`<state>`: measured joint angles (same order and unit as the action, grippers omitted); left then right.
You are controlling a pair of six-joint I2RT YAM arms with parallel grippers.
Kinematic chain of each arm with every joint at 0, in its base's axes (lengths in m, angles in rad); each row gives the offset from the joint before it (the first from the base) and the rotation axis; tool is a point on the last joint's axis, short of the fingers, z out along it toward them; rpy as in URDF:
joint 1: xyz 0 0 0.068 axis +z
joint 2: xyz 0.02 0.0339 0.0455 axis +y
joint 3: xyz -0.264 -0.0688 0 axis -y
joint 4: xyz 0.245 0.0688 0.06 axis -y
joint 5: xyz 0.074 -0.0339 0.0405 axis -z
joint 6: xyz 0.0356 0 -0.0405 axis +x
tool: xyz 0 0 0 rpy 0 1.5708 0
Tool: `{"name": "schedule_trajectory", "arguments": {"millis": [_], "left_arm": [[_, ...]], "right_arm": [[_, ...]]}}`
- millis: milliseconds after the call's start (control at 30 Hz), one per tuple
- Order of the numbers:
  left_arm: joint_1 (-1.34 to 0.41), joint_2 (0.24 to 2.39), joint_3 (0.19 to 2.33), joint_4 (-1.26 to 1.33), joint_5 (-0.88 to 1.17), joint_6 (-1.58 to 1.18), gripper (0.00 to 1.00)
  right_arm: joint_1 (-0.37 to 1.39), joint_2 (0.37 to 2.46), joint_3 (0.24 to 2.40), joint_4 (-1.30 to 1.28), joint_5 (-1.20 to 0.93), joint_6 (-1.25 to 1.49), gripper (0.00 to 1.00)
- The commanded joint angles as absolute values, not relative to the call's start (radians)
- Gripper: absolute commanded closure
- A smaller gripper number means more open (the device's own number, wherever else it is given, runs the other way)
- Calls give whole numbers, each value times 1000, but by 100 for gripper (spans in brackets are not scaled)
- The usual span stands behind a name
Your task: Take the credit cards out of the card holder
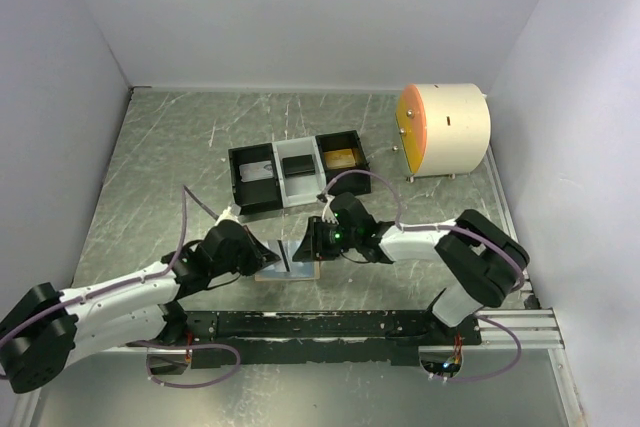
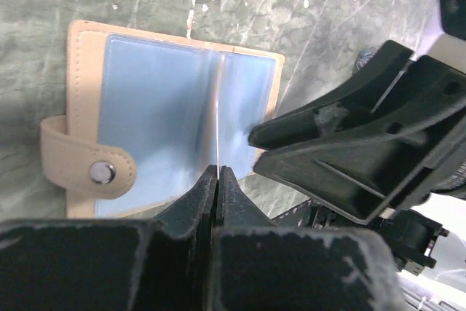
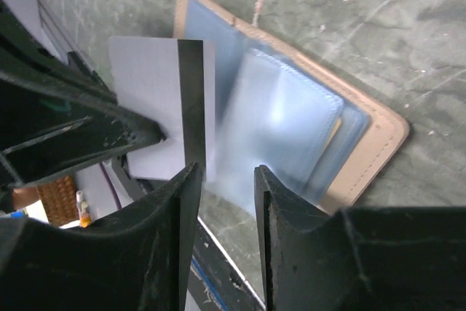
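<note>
The card holder lies open on the table, pale blue inner faces up, its tan strap with a snap at one side. My left gripper is shut on a silver-grey credit card with a black stripe, held striped face up over the holder; from above the stripe shows as a thin dark line. My right gripper hovers open just beside that card, over the holder's blue sleeves, with nothing between its fingers.
A three-compartment black-and-white tray stands behind the holder, with a grey card, a black card and a gold card in it. A cream drum with an orange face sits at the back right. White walls enclose the table.
</note>
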<state>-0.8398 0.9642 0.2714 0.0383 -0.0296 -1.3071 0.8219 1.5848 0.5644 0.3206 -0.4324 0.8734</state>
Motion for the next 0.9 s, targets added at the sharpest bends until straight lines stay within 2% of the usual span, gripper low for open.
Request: {"name": "schedule_trajectory", "arguments": {"millis": [0, 233, 433, 633, 867], "left_arm": [[-844, 896, 340, -151, -96, -1221, 93], [-845, 784, 360, -219, -79, -1144, 93], [-844, 689, 307, -72, 17, -1080, 93], [-845, 620, 252, 71, 114, -1045, 93], [-845, 562, 255, 155, 189, -1007, 93]], "right_arm": [[819, 1500, 597, 255, -417, 830, 60], [819, 1376, 544, 289, -379, 826, 43], [818, 1228, 461, 305, -239, 835, 42], [818, 1085, 320, 582, -321, 840, 40], [812, 1079, 359, 558, -446, 860, 41]]}}
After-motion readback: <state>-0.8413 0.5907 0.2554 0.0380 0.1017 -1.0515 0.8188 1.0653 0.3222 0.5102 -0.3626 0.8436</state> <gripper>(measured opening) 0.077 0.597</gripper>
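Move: Already in the shut left fingers, the credit card has its middle about 2 cm to their right, about 6 cm left of the open right hand and roughly level with it. The card holder lies under both: its middle is some 4 cm right, 1 cm back and 4 cm below the left hand. The tray's left compartment is about 20 cm ahead of the left hand and 3 cm left; its middle compartment is equally far ahead, 7 cm right. Lifting the card clear above the card holder, the left hand keeps its pinch and rises about 8 cm, drifting slightly left and then back right, and finally a little towards its base while its fingertips tip up. The right hand climbs with it, some 10 cm and later about 3 cm to the right, tipping its fingers up and spreading them wider beside the card, without gripping it. ##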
